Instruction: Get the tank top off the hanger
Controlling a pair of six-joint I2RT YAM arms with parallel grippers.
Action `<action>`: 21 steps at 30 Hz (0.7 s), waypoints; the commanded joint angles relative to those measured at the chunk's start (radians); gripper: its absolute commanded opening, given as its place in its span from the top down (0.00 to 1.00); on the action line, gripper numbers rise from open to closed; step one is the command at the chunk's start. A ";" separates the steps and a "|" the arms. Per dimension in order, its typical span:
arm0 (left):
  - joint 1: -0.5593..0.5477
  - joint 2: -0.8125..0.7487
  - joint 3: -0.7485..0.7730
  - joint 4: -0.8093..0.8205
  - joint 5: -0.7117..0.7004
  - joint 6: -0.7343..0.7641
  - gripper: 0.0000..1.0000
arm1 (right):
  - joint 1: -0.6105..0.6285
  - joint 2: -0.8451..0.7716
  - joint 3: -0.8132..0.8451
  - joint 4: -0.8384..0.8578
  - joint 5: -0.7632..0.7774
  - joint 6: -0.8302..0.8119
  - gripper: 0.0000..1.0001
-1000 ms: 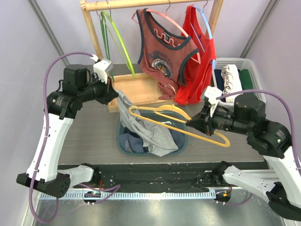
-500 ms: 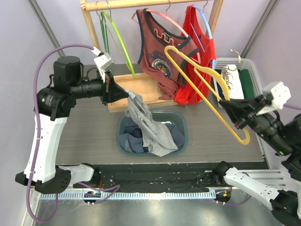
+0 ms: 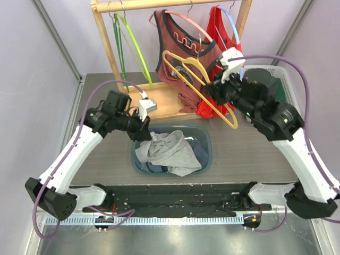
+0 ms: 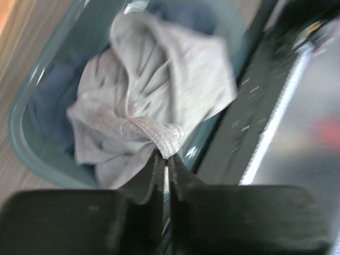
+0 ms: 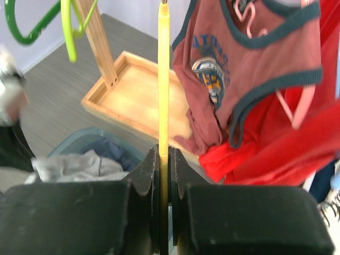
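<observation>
The grey tank top (image 3: 171, 150) lies bunched in the teal bin (image 3: 208, 150), off the hanger. My left gripper (image 3: 144, 133) sits at the bin's left rim. In the left wrist view it (image 4: 166, 156) is shut on the hem of the tank top (image 4: 159, 90). The bare yellow hanger (image 3: 197, 85) is held up in front of the clothes rack by my right gripper (image 3: 211, 91). In the right wrist view the jaws (image 5: 164, 154) are shut on the hanger's bar (image 5: 163, 79), which runs straight up.
A wooden rack (image 3: 103, 37) at the back carries green hangers (image 3: 130, 48), a brown-red tank top on a pink hanger (image 3: 183, 53) and a red top (image 3: 223, 79). Its wooden tray base (image 3: 164, 103) lies behind the bin. A white basket of clothes (image 3: 281, 79) stands at the right.
My left gripper came down to the bin's rim and lowered the grey tank top into the bin. My right arm carried the bare yellow hanger up to the rack.
</observation>
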 commanded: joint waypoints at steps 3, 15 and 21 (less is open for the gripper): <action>-0.038 -0.046 -0.112 0.123 -0.326 0.121 0.57 | -0.001 0.131 0.202 0.109 0.033 -0.046 0.99; -0.161 -0.064 -0.353 0.221 -0.483 0.118 0.28 | -0.038 0.425 0.528 0.132 0.057 -0.109 0.99; -0.221 -0.026 -0.450 0.298 -0.537 0.140 0.24 | -0.051 0.546 0.660 0.150 0.034 -0.107 0.99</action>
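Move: The gray tank top, its edge still pinched by the left hand, lies mostly heaped in the teal tub; its heap is some 9 cm right, 3 cm ahead and 14 cm below that hand. The tub's middle is 10 right, 4 ahead and 19 down. The rack bar lies about 20 cm ahead, 9 left and 14 above the right hand, which holds the yellow hanger; the maroon tank top is 17 ahead, 6 left, 8 lower, and the red top 17 ahead, 6 right, 10 lower. The gray tank top's edge is let go as the left fingers open wide early on, while that hand sinks about 13 cm towards the tub, drifts some 4 cm left and tips its fingers some 25 degrees further down. The yellow hanger, still clamped in the right hand, is carried forward about 12 cm, with 6 cm to the left and 5 cm up, towards the rack bar. ##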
